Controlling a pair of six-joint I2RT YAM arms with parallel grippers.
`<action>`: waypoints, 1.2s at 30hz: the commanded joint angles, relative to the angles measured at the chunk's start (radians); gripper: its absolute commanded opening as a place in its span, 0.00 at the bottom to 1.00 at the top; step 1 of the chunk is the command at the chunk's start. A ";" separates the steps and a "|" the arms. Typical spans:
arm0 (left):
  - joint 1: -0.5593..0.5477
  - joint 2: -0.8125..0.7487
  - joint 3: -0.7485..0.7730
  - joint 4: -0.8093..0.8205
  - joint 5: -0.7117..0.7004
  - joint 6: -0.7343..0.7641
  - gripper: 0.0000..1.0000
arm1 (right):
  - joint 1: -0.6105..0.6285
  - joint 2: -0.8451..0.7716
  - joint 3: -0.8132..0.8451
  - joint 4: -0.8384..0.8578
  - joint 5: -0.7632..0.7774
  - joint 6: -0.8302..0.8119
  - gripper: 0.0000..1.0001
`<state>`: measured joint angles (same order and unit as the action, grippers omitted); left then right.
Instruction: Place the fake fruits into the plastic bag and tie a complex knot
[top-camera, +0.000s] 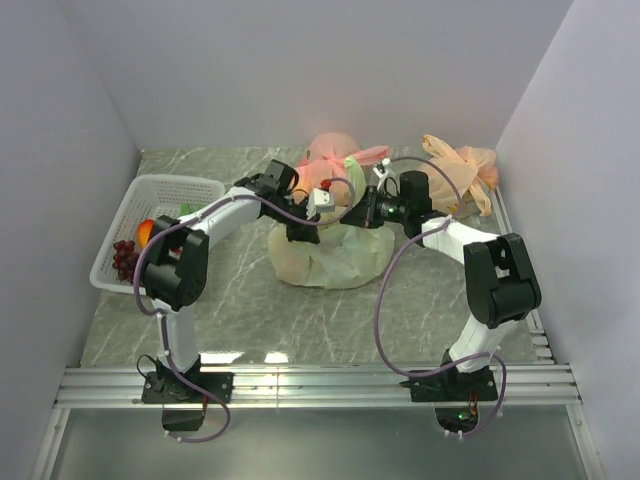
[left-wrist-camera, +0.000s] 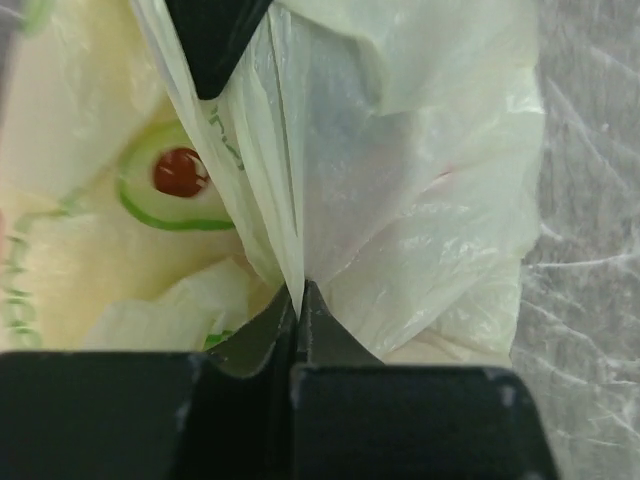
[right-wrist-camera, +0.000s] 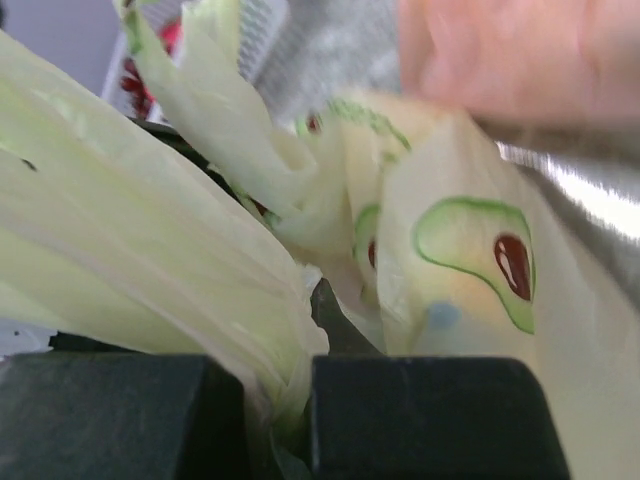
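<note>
The pale-green plastic bag (top-camera: 330, 255) with avocado prints sits slumped mid-table. My left gripper (top-camera: 322, 203) hangs over its top, shut on a thin fold of the bag (left-wrist-camera: 330, 200) that is pinched at the fingertips (left-wrist-camera: 298, 292). My right gripper (top-camera: 368, 208) faces it from the right and is shut on a bunched strip of the bag (right-wrist-camera: 150, 260), which hides its left finger. No knot is in view on this bag. Some fake fruits lie in the white basket (top-camera: 205, 187): dark grapes (top-camera: 124, 259), an orange peach (top-camera: 146, 232), a green piece (top-camera: 186, 209).
A pink knotted bag (top-camera: 335, 150) lies right behind the grippers. An orange-tan knotted bag (top-camera: 465, 165) rests at the back right by the wall. The basket stands along the left wall. White walls close off the marble-patterned table on three sides.
</note>
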<state>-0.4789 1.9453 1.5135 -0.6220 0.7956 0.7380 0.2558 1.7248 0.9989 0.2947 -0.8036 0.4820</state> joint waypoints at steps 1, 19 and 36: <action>-0.026 -0.037 -0.071 0.020 -0.029 0.049 0.01 | -0.029 -0.018 0.066 -0.251 0.131 -0.033 0.00; 0.117 -0.302 0.091 0.239 0.238 -0.513 0.99 | -0.007 0.019 0.193 -0.523 0.241 -0.244 0.00; 0.306 -0.203 -0.048 0.588 -0.033 -1.075 0.99 | 0.023 0.024 0.230 -0.552 0.236 -0.353 0.00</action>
<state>-0.1719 1.7203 1.4895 -0.1490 0.7948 -0.1463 0.2714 1.7428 1.1740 -0.2565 -0.5819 0.1619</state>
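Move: The left gripper already pinches plastic at the left of the green plastic bag, whose body lies about 5 cm to its right, 2 cm back and 5 cm lower. The right gripper is 4 cm ahead, 11 cm right and 4 cm higher, with a bag tail standing some 9 cm beyond it and a little above. The pink bag sits about 21 cm ahead of the left gripper and 4 cm right. From the right gripper, the green bag's body is 7 cm left, 5 cm back and 9 cm lower. Keep both pinches and ease both grippers about 4 cm down and back, the left also drifting right, the right moving right and rolling its wrist some 20 degrees while it keeps its hold. Then open the left gripper wide, let go, lift it about 25 cm off the bag, leftward and forward, turning counter-clockwise, and finally dip it 9 cm while reaching farther forward. ##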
